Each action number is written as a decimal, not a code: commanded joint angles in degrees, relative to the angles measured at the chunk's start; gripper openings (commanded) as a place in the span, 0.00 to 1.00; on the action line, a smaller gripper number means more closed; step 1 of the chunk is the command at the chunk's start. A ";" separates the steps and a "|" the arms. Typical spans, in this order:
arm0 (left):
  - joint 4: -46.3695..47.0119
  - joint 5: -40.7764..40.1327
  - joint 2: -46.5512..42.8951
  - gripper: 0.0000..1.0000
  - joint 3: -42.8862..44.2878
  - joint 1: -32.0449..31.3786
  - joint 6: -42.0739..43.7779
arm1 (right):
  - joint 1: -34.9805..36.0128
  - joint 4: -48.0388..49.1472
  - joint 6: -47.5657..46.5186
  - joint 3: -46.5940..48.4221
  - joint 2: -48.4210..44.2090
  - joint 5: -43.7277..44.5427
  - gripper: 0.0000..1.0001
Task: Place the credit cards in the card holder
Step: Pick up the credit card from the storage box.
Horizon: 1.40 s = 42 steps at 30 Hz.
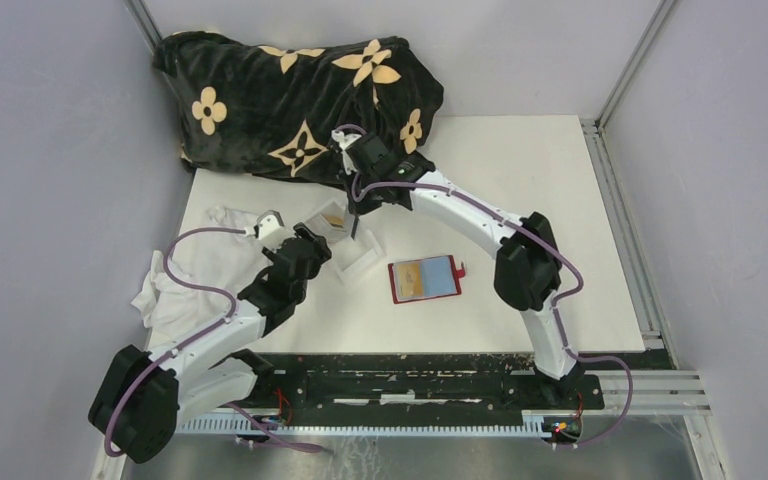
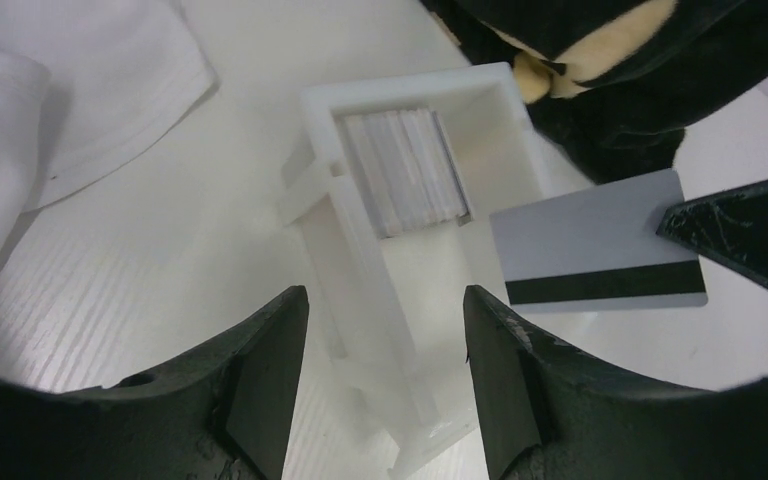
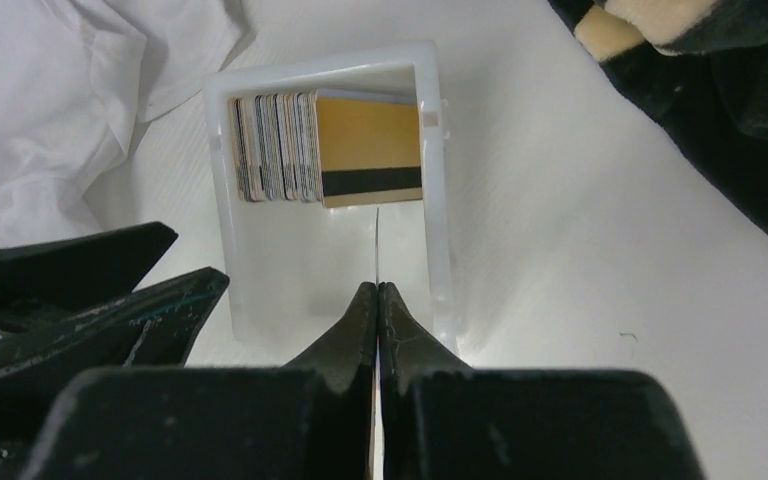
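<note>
A stack of credit cards (image 3: pixel 278 146) stands on edge in a clear plastic box (image 3: pixel 320 75), with a yellow-orange card (image 3: pixel 370 150) at its front. My right gripper (image 3: pixel 377 288) is shut on a grey credit card (image 2: pixel 600 240) with a black stripe, held just above the box beside its right wall. This card shows only as a thin edge (image 3: pixel 376 240) in the right wrist view. My left gripper (image 2: pixel 385 300) is open, its fingers in the air just left of the box. The card holder (image 1: pixel 425 280), red, lies open on the table with cards in it, right of the box (image 1: pixel 348 245).
A white cloth (image 1: pixel 200 265) lies crumpled left of the box. A black blanket (image 1: pixel 290 100) with tan flowers is heaped at the back, close behind the right wrist. Grey walls close in the table (image 1: pixel 530 180) on both sides.
</note>
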 commanded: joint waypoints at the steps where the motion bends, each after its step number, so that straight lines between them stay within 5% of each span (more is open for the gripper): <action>1: 6.06 5.01 -2.85 0.66 2.08 0.25 6.37 | 0.33 3.69 -1.36 -5.53 -10.14 -0.38 0.01; 11: 24.87 30.25 -5.94 0.69 -3.32 0.19 11.37 | -0.24 7.64 1.86 -30.19 -33.15 -6.85 0.01; 20: 45.09 53.99 0.67 0.70 -8.15 -0.03 9.31 | -1.24 13.14 9.13 -48.30 -49.18 -14.39 0.01; 42: 54.15 74.00 9.67 0.66 -9.61 -1.79 8.39 | -7.09 22.57 17.28 -62.17 -56.50 -26.78 0.01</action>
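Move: The credit card already pinched in the right fingers has its middle some 10 cm to the left hand's right, 2 cm ahead and 2 cm higher. From the right hand, the open card holder lies about 11 cm back, 17 cm right and 11 cm down on the table; the storage box's middle is 9 cm straight below, about 1 cm back and 1 cm left. Back and to the right, the right hand carries the still-pinched card away from the storage box, about 17 cm back and 13 cm right, rising early and ending 5 cm higher, its fingers swinging round to point more leftward. The left hand lifts and sweeps about 17 cm right, then also draws back 10 cm, turning clockwise some 70 degrees so its open fingers meet the card's free end. ##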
